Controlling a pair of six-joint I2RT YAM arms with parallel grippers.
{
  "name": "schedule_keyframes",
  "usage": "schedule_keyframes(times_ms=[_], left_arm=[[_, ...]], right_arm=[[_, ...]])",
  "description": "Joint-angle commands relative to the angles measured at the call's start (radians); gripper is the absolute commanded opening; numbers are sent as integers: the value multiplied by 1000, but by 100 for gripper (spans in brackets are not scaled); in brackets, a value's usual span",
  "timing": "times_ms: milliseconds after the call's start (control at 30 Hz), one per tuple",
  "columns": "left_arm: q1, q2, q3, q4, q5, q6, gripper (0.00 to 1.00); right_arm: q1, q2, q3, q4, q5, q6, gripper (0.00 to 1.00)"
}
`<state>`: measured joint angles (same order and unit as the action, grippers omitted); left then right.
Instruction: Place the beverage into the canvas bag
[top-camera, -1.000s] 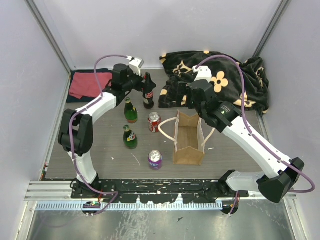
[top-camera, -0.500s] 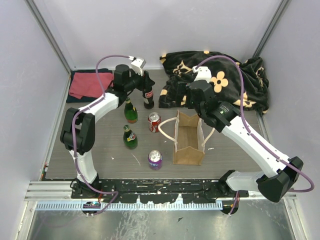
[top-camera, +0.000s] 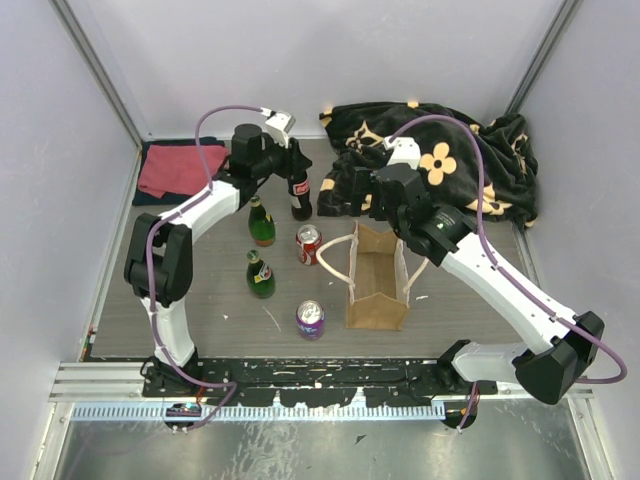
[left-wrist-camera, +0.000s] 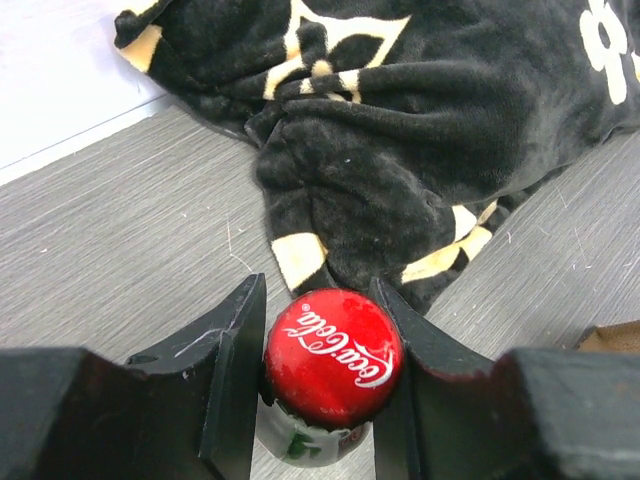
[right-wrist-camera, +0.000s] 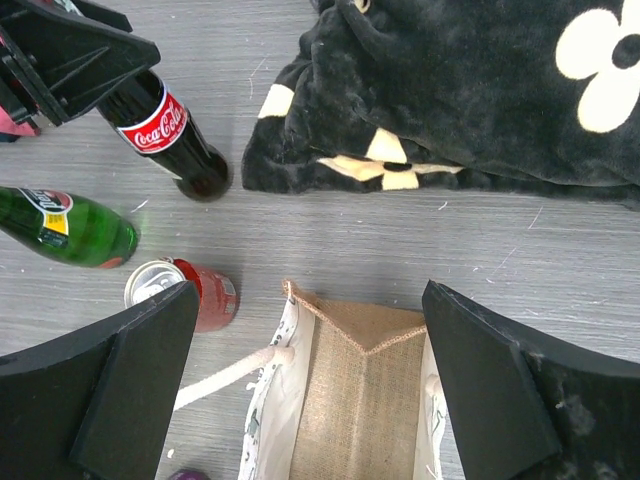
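Note:
The beverage, a dark cola bottle with a red cap, stands upright at the back of the table, left of the blanket. My left gripper is shut on its neck just under the cap, one finger on each side. The bottle also shows in the right wrist view with the left fingers above it. The canvas bag stands open-topped in the middle, with cream rope handles. My right gripper hovers open over the bag's far end, holding nothing.
Two green bottles, a red can and a purple can stand left of the bag. A black flowered blanket lies at the back right, a pink cloth at the back left.
My left gripper has closed from wide open onto the cola bottle's neck and shifted slightly right with it. The right arm has barely moved.

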<state>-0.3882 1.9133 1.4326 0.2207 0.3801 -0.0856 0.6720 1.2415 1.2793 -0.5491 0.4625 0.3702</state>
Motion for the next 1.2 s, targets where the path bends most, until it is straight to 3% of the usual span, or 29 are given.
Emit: schedule_keyframes(times_ms=[0, 567, 933, 1033, 1167], left_arm=[[-10, 6, 110, -12, -7, -3, 0], [-78, 10, 412, -164, -2, 116, 0], [-154, -151, 445, -292, 91, 89, 0], [-171, -185, 469, -321, 123, 46, 0], [-197, -216, 502, -340, 154, -12, 0]], right_arm=[[-3, -31, -4, 54, 15, 16, 100], [-4, -73, -41, 69, 48, 39, 100], [-25, -139, 13, 3, 327, 0, 100], [-106, -163, 5, -8, 238, -13, 100], [-292, -195, -34, -9, -7, -29, 100]])
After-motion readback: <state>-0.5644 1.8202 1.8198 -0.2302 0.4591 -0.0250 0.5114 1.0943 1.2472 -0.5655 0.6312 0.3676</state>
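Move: Beyond and to the left of the canvas bag, the left hand already grips the upright cola bottle by its cap; from that hand the bag's middle lies about 22 cm back, 20 cm to the right and 12 cm lower. The red can stands roughly 11 cm back and 2 cm right of it, a green bottle about 7 cm back and 10 cm left. The right hand, empty, has the bag some 4 cm back, in line sideways and about 20 cm below. Keeping its grip on the capped end, the left hand eases forward a touch, then lifts the cola bottle up and to the right, and finally swings it back towards the bag while still rising: about 13 cm up, 8 cm back and 8 cm right, turning some 15 degrees clockwise. Late on, the open right hand draws about 10 cm right and a little up, turning clockwise, away from the bottle and bag. ##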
